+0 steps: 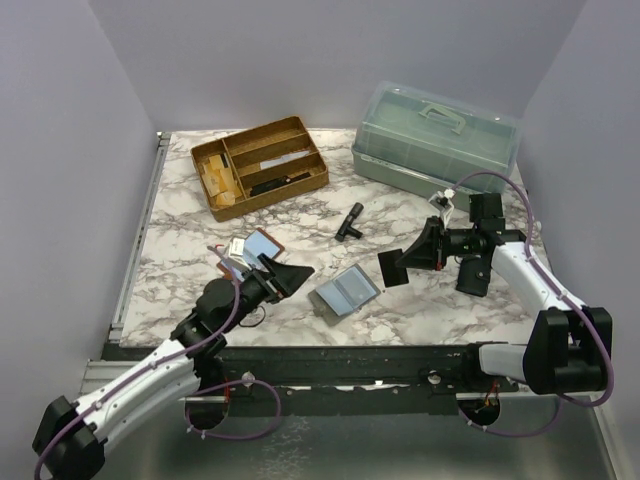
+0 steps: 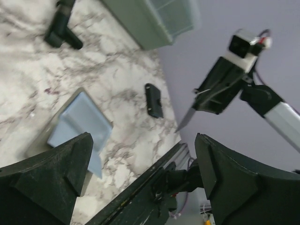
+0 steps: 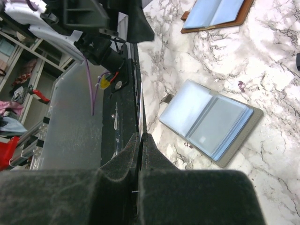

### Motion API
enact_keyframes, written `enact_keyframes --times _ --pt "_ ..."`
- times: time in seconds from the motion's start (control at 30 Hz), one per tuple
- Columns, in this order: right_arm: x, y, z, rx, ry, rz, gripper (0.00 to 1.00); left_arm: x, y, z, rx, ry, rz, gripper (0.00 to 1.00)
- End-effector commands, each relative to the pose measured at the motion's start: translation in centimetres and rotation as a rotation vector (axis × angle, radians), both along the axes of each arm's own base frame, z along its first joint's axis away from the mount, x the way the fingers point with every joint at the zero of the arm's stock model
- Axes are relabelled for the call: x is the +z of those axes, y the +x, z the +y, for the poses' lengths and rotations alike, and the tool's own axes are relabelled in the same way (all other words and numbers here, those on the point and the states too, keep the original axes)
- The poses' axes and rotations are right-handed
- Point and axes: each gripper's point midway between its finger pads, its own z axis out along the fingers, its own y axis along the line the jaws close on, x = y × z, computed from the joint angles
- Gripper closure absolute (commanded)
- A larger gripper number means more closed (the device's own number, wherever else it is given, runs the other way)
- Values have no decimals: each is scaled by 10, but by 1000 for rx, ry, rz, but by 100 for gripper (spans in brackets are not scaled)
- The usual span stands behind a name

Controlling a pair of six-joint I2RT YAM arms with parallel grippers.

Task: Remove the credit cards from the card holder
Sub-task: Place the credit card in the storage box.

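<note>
The grey card holder [image 1: 345, 292] lies spread open on the marble, with light-blue credit cards [image 3: 187, 105] showing in its halves. My left gripper [image 1: 284, 276] hovers just left of it, open with nothing between its fingers [image 2: 51, 173]; the holder [image 2: 79, 122] shows past the left finger. My right gripper [image 1: 405, 258] hangs to the holder's right, jaws pressed shut on a thin card seen edge-on [image 3: 141, 110]. That card shows as a slim blade [image 2: 187, 119] in the left wrist view.
A second, brown holder [image 1: 262, 245] lies open behind my left gripper. A small black flat piece [image 2: 153, 100] rests on the marble, a black T-shaped tool [image 1: 350, 220] sits mid-table, a wooden tray [image 1: 260, 165] and a green lidded box [image 1: 435, 135] stand at the back.
</note>
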Motion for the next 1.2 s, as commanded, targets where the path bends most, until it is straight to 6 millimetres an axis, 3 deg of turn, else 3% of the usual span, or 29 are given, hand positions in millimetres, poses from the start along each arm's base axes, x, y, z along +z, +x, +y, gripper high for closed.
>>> enact_keyframes --times 0.0,0.07,0.2,0.37,0.47,0.67,1.17 --pt "2 6 -2 -10 -15 -23 100 35 -3 11 15 -71 -187 1" --pt "2 7 -2 -10 -15 -22 100 53 -11 3 -49 -93 -254 1" --pt "3 7 -1 1 -3 -28 100 68 -24 -29 -257 -59 -330 6" --pt "7 4 -1 20 12 -51 100 73 -16 -63 -381 -2 -365 8" --pt "7 3 -1 25 7 -81 100 75 -8 -74 -375 13 -408 6" --pt "1 5 -3 13 -26 -96 100 50 3 -74 -307 -36 -391 4" --pt "2 14 -8 -6 -24 -80 100 27 11 -98 -321 -56 -334 1"
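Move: The black credit card, pinched upright in the right hand, has its middle about 18 cm right of the left hand, 3 cm ahead and 2 cm above. From the right hand that middle lies about 4 cm left, level fore and aft and 1 cm lower. The open card holder lies on the table about 10 cm right of the left hand, 3 cm ahead and 14 cm below; the black tool is 11 cm right of that hand, 19 cm ahead and 14 cm below. Towards the black card, which the right hand keeps pinched nearly still, the empty left hand first lifts some 5 cm, then swings about 9 cm to the right over the card holder, sinking most of that height again late on. Its wrist turns clockwise and tips the fingers up, each by nearly 20 degrees; the fingers stay wide open and stop short of the card. ##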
